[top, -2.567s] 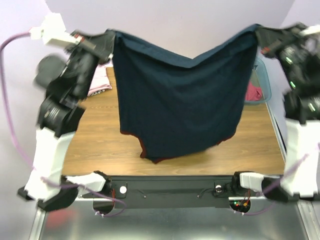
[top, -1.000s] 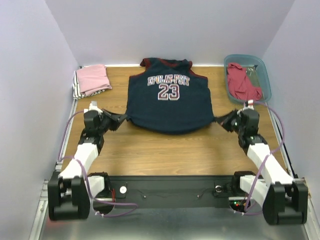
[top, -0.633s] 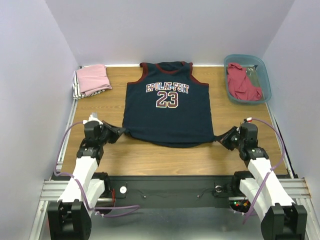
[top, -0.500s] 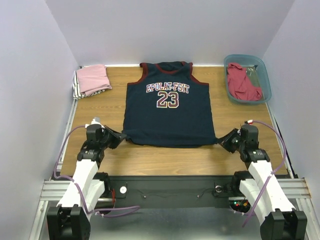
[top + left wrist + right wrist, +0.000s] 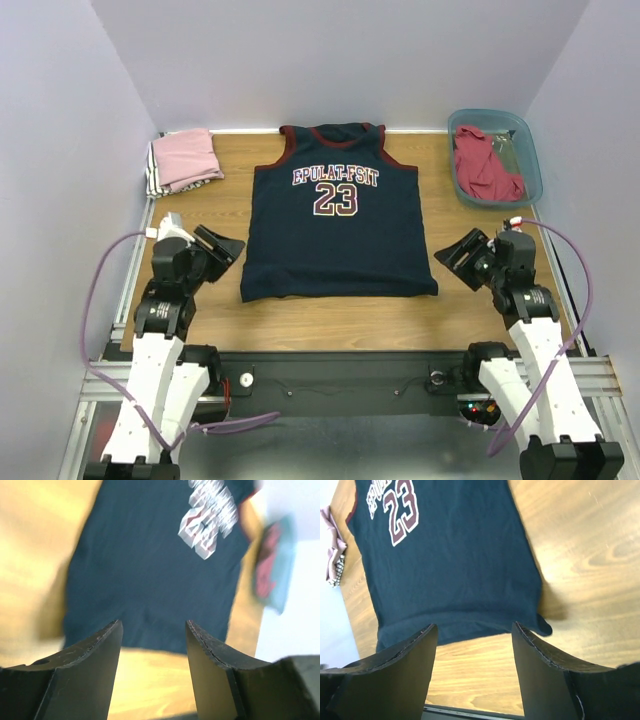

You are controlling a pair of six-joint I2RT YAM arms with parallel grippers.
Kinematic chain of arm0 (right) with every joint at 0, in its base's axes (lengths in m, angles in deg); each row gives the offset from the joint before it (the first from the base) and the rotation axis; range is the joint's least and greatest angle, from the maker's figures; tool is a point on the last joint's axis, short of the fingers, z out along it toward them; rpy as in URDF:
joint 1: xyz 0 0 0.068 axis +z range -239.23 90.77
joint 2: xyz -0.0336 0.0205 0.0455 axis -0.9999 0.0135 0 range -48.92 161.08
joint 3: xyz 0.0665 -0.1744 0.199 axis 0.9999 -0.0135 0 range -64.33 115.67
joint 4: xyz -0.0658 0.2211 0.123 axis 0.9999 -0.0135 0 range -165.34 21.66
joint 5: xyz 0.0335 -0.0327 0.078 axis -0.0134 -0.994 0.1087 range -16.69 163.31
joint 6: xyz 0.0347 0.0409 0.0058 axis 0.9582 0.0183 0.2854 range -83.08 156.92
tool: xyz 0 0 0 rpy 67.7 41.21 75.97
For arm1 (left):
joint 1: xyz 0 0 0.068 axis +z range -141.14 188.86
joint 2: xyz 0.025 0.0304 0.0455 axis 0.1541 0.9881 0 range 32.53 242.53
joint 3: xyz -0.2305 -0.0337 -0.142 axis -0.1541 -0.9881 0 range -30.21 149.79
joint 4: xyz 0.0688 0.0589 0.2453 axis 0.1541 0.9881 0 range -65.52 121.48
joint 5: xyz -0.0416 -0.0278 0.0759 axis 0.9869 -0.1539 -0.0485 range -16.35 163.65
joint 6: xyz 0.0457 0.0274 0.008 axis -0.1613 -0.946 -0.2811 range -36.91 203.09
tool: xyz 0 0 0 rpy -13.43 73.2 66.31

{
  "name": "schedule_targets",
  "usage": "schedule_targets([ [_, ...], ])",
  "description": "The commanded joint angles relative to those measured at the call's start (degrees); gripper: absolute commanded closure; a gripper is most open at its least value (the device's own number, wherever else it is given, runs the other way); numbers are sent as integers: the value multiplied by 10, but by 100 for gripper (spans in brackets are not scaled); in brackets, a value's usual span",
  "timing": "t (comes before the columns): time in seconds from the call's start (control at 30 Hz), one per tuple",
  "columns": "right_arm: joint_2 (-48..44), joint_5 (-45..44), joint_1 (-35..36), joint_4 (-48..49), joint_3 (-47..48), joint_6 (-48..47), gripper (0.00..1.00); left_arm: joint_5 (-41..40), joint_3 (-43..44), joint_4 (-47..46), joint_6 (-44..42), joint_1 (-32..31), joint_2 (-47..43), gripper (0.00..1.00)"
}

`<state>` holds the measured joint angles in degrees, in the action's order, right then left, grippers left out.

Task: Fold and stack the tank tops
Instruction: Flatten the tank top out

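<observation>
The navy jersey [image 5: 338, 225] with maroon trim and a white-outlined maroon "23" lies flat, front up, in the middle of the table, hem toward the arms. My left gripper [image 5: 230, 251] stands open just off its lower left corner, holding nothing. My right gripper [image 5: 448, 258] is open just off the lower right corner. In the left wrist view the jersey [image 5: 150, 565] lies beyond the open gripper [image 5: 152, 625], with bare wood between the fingers. The right wrist view shows the same: jersey [image 5: 450, 565] ahead, gripper [image 5: 475, 627] open over wood. A folded pink tank top [image 5: 185, 158] sits back left. A red one [image 5: 485, 165] is in the bin.
The teal plastic bin [image 5: 531, 160] stands at the back right corner against the wall. The pink top rests on a striped cloth [image 5: 155, 180] by the left wall. Purple walls close in the table on three sides.
Both grippers have opened and let go of the jersey's bottom corners, then lifted clear. The jersey, earlier held up and dragged toward the arms, now lies still and flat.
</observation>
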<state>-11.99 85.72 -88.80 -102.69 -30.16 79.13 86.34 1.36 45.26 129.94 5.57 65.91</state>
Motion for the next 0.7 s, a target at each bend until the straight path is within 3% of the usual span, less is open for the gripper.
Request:
schedule_targets([
  [0.0,38,-1,-2,41,24,-26,34,-40,49,-49,-40,-1,25,37],
  [0.13,124,-35,-2,122,15,-35,34,1,46,-152,-52,-1,154,43],
  [0.2,168,-20,-2,214,23,-36,34,18,55,-234,-58,-1,254,46],
  [0.3,316,-7,-2,298,86,-43,42,28,133,-299,-44,-1,389,49],
  [0.43,501,-17,0,333,187,-55,51,23,232,-315,-47,-8,532,58],
  [0.57,612,-58,10,336,286,-56,54,-6,348,-278,-69,-15,682,68],
  [0.6,639,-57,11,335,330,-57,55,-2,393,-263,-76,-16,706,74],
  [0.67,679,-52,13,334,368,-57,58,2,433,-253,-83,-21,745,76],
])
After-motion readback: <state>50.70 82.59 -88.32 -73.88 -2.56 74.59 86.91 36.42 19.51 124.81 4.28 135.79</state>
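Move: The tank top lies spread between the hands, its middle about 17 cm ahead of the left hand, 24 cm to its right and 9 cm below. Its left armhole corner is about 30 cm ahead and 4 cm right of that hand, with the pink stack some 33 cm ahead and 15 cm left. From the right hand, the tank top's middle is 17 cm ahead and 24 cm left, the right armhole corner about 30 cm ahead and 4 cm left, and the blue bin 33 cm ahead and 18 cm right. Forward along the tank top's two side edges go both hands together, from beside its lower half towards the armholes, roughly 22–24 cm each and quickening. The left first rises about 3 cm; both then sink to some 7 cm below their start and run on low, fingers part-closing, the left's more. Contact with the cloth can't be made out. ##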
